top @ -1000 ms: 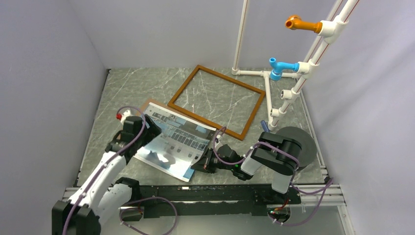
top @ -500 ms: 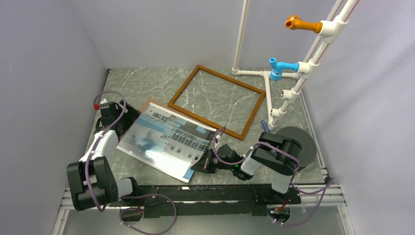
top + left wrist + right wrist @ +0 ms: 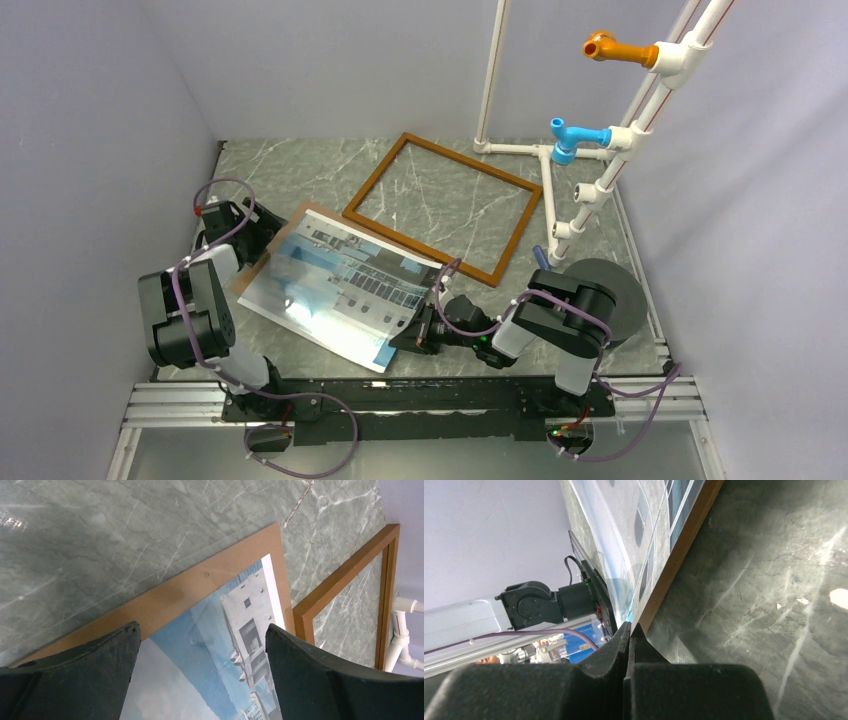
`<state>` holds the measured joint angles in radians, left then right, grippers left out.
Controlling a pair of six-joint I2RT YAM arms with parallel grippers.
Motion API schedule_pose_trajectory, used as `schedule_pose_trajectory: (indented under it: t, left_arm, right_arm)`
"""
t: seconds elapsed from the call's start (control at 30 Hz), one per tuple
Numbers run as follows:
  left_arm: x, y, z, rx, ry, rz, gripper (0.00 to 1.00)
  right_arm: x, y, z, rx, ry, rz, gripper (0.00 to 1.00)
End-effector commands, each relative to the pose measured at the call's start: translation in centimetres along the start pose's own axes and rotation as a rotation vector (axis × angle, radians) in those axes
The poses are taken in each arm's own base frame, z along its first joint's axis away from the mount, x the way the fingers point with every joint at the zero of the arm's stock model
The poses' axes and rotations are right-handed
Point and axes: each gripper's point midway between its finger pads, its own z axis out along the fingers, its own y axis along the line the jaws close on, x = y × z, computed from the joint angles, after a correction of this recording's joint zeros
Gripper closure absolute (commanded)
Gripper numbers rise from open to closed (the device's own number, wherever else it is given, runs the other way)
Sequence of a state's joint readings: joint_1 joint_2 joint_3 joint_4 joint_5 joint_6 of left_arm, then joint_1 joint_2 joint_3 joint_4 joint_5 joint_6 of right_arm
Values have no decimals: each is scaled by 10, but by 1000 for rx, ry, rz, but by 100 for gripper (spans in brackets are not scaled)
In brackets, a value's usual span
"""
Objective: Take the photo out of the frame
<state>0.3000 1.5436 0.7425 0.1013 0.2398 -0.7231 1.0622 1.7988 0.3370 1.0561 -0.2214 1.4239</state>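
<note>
The photo, a print of a grey-white building under blue sky on a light-brown board, lies left of centre on the marble table. It is outside the frame, a hollow reddish-brown wooden rectangle lying flat just behind it. My right gripper is shut on the photo's near right edge. In the right wrist view the board's edge runs down into the closed tips. My left gripper stands open by the photo's far left corner. In the left wrist view its fingers straddle the print without touching it, with the frame beyond.
A white pipe rack with blue and orange fittings stands at the back right, its foot close to the frame's right side. A dark grey disc lies behind the right arm. Enclosure walls close off the left, back and right.
The left arm has drawn back to the left, its open gripper moving off the photo's left part to the far left corner. The photo's left side has settled lower. The right gripper has not moved.
</note>
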Motion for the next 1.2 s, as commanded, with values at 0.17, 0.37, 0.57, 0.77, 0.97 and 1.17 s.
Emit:
schedule_pose_trajectory:
  t: [0.17,0.37,0.57,0.77,0.97,1.17]
  left_arm:
    - [2,6,16,12,4,-17,3]
    - [9,22,24,-56,45,-45,2]
    - [13,26,27,-71,63,-59,2]
    - [17,27,30,-69,82,-62,2]
    - [17,27,31,-72,91,-61,2]
    - [17,27,32,-68,91,-56,2]
  right_arm:
    - [2,19,-2,-60,11,-41,100]
    - [1,26,-12,-50,-12,-98,100]
    - [2,34,-32,-34,-54,-190,100]
    - [-8,47,-62,-7,-148,-272,100]
    - [-14,75,-109,-72,-234,-364,100]
    - [-15,104,-158,-142,-287,-509,100]
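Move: The right fingers already pinch the photo's near corner; the middles of both photo and backing board lie about 12 cm ahead and 13 cm left of them. The empty frame's middle is some 30 cm ahead and 11 cm right. From the open left hand, the bare strip along the board's left edge has its middle about 6 cm back, straight in line and 4 cm below, with the photo's middle 15 cm back and 17 cm right. Peel the photo off the backing board with the right gripper: keep the corner pinched, wait briefly, then raise it about 15 cm, drawing it rightward as well and rolling the wrist some 30 degrees so its forward side comes up. Meanwhile ease the wide-open left gripper forward and down a little to bear on the board's left end, and hold it there. ##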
